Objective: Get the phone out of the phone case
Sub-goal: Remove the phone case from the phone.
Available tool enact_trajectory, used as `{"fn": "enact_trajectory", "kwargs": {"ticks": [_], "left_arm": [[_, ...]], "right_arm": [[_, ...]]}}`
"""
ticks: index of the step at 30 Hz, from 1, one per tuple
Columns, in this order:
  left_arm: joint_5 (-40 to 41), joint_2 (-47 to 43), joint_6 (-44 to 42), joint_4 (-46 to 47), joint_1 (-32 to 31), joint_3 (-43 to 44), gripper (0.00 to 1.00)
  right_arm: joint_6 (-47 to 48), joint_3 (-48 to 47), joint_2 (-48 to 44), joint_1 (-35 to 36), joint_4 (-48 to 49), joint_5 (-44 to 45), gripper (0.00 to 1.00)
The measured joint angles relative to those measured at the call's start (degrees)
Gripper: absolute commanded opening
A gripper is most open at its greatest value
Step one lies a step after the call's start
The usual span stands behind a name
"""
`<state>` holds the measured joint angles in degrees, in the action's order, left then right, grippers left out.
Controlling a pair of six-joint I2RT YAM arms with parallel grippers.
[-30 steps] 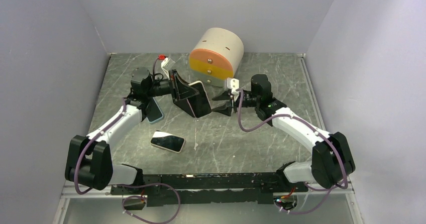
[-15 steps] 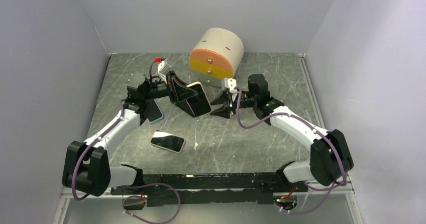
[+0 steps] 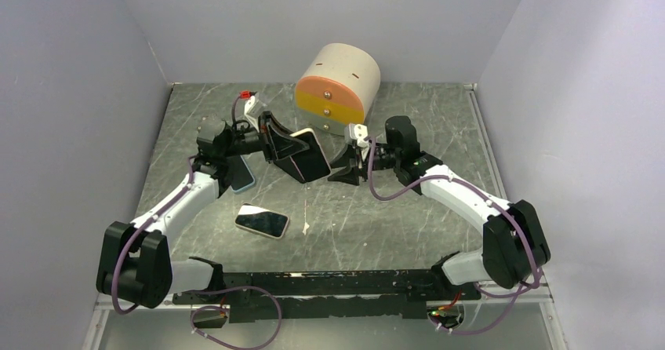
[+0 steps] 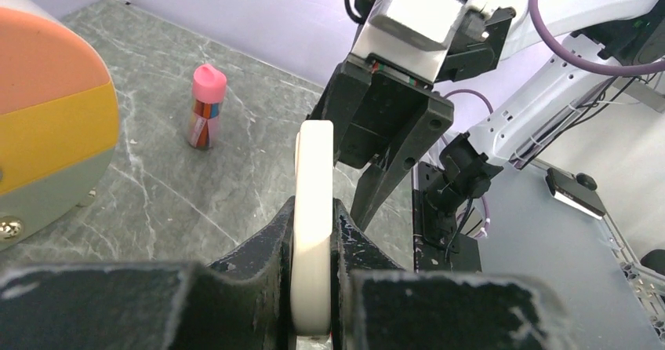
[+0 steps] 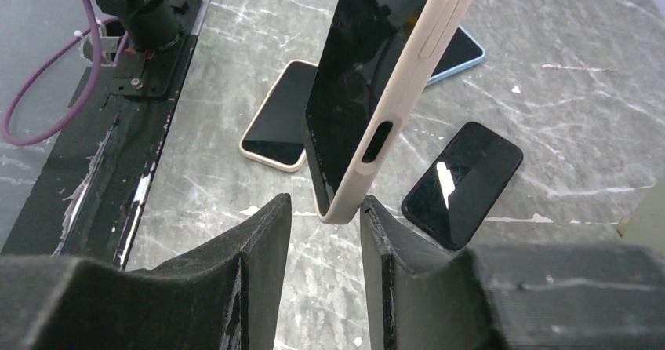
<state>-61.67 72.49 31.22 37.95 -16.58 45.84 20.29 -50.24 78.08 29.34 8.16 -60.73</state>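
Observation:
The phone (image 5: 357, 83), dark screen showing, sits in a cream phone case (image 5: 419, 48) and is held up edge-on above the table. My left gripper (image 4: 314, 236) is shut on the case's cream edge (image 4: 314, 177), one finger on each side. In the top view the cased phone (image 3: 307, 155) hangs between both arms, with the left gripper (image 3: 274, 142) at its left. My right gripper (image 5: 325, 216) stands open around the case's lower corner; that corner lies against the right finger, with a gap to the left one. From above, the right gripper (image 3: 346, 167) is just right of the phone.
A cream-cased phone (image 3: 262, 220) and a blue-cased phone (image 3: 243, 176) lie flat on the marble table. A black phone (image 5: 463, 181) lies under the held one. A round drawer unit (image 3: 337, 87) stands at the back, with a pink-capped tube (image 4: 206, 105) nearby.
My right gripper has shifted only slightly beside the held phone and its jaws have narrowed around the case's corner. The left arm shifted slightly, still gripping the case.

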Motion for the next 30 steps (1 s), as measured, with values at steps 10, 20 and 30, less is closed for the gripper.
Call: {"fn": "enact_trajectory", "kwargs": {"ticks": [10, 20, 30], "left_arm": [[-1.0, -0.4, 2.9, 4.9, 0.0, -0.7, 0.02], [-1.7, -0.4, 3.7, 6.3, 0.0, -0.7, 0.03], [-2.2, -0.4, 3.7, 6.7, 0.0, -0.7, 0.02]], "right_arm": [[1.1, -0.3, 1.1, 0.0, -1.6, -0.5, 0.35], [0.1, -0.3, 1.1, -0.2, -0.3, -1.7, 0.31], [-1.3, -0.3, 1.3, -0.5, 0.6, -3.1, 0.07]]}}
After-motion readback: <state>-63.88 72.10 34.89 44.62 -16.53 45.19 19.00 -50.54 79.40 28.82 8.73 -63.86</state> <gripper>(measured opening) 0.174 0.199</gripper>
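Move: The cased phone is held slanting from the left hand down towards the right. Its low corner, the one being gripped for, sits about 1 cm left of the right hand point, level with it, nearer the front fingertip. The phone's middle is roughly 2 cm ahead, 6 cm left and 5 cm higher. From the left hand that corner lies some 9 cm right, 4 cm back and 8 cm down. On the table, about 20 cm below the right hand, the black phone is 12 cm ahead and 12 cm left; the beige phone is 7 cm back and 22 cm left. The case's low corner comes between the right fingers, which close from about two-fifths open to one-fifth and pinch it from both sides; that hand only dips by roughly 1 cm at first, then eases back up. The left hand keeps its hold on the cased phone and carries it about 1.5 cm up and back towards the robot, barely tilting. ##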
